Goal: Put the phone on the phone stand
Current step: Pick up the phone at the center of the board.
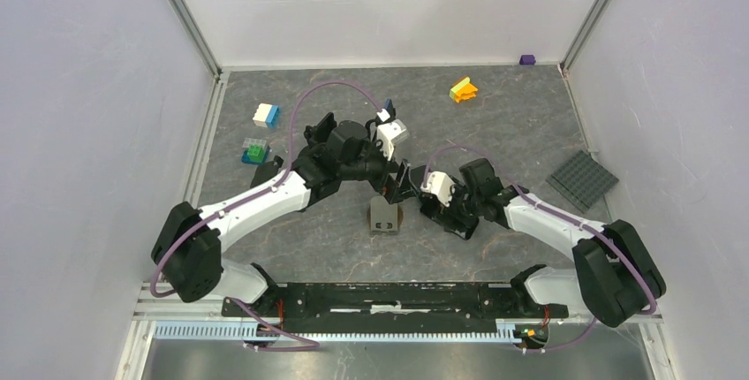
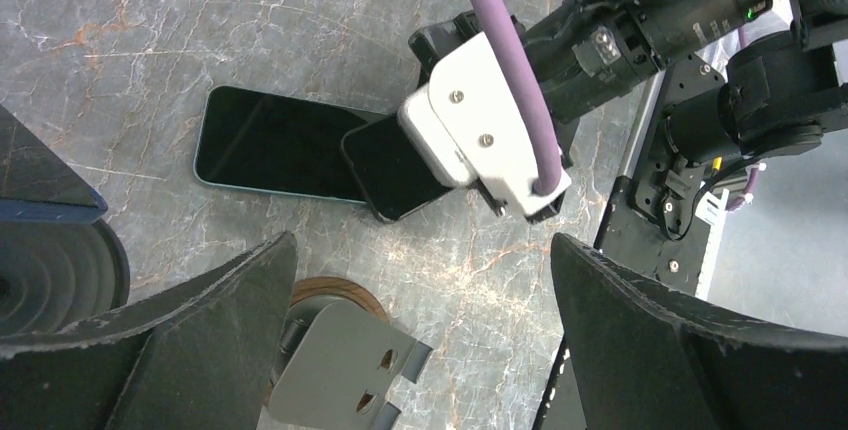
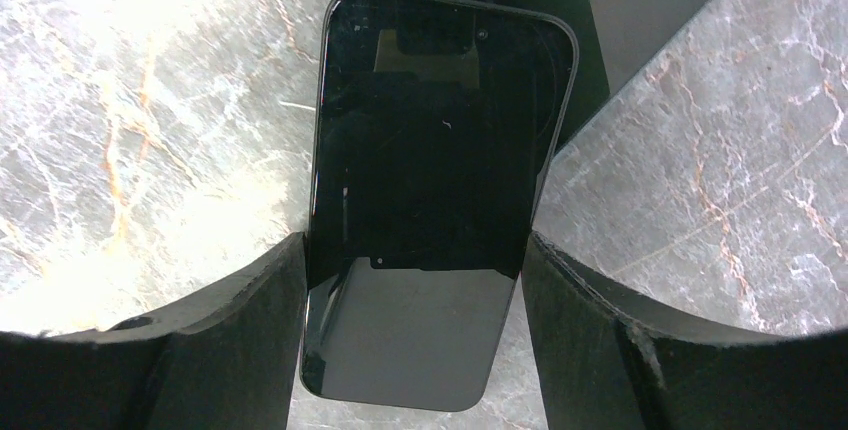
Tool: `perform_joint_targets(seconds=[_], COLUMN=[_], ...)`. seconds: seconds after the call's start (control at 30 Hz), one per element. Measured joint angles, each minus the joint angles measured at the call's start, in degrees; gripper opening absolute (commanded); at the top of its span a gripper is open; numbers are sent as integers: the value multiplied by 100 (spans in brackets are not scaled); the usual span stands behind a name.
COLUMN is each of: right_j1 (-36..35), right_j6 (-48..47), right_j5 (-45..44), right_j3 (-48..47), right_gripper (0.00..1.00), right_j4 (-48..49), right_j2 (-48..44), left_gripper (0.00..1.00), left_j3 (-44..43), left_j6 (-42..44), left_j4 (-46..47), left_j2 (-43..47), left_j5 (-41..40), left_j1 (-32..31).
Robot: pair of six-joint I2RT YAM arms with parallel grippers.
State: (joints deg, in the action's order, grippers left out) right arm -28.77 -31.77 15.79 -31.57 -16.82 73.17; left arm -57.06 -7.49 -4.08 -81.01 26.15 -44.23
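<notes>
A black phone (image 3: 430,180) lies flat, screen up, on the marble table. My right gripper (image 3: 412,250) holds a second phone, one finger against each long edge. In the left wrist view the phone (image 2: 265,145) is on the table with the second phone over its right end. The phone stand (image 1: 384,216), a grey metal plate (image 2: 335,365) on a round wooden base, stands just in front. My left gripper (image 2: 420,340) hangs open above the stand, holding nothing. In the top view both grippers hide the phone.
Toy blocks lie at the back: a white and blue one (image 1: 266,115), a green one (image 1: 254,151), a yellow and orange one (image 1: 463,90) and a small purple one (image 1: 527,59). A grey studded plate (image 1: 582,179) lies at the right. White walls enclose the table.
</notes>
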Motion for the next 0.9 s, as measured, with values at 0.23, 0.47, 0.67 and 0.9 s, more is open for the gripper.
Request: perform_joint_targets(seconds=[0.23,0.47,0.67,0.9], right_j1=[448,640,640,640], right_j6=[-293,-483,-527,-531], right_j5=[72,337,675,1189], right_j3=[-15,-15,-15,-22], right_gripper=[44,43,43,42], right_j4=[-247,-402,-367,-339], right_j2=[-125,-459,-772,-1119], left_gripper=[100,100,98,91], left_j3=[234,345,435,463], left_j6=[28,-133,-494,-1150], left_j4=[125,385,629,782], left_j2=[195,177,33,-254], left_j5=[-57,-52,-59,-50], left_j1=[4,20,24,26])
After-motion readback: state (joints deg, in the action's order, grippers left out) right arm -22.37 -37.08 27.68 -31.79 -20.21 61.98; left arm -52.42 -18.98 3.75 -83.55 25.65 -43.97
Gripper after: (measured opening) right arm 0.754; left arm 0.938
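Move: The right hand already pinches the phone by its long edges, low over the table. The empty phone stand is roughly 18 cm to its left, about 1 cm farther out and 3 cm higher; the other phone lies about 9 cm ahead and 7 cm left, 1 cm lower. The loaded stand is some 20 cm beyond the empty stand, its middle about 6 cm above the right hand. For the left hand, the empty stand is some 13 cm below and 3 cm left, about level fore and aft. Right hand, still pinching the phone, shifts 2.5 cm right, then rises 5 cm, veering left; left hand dips. ##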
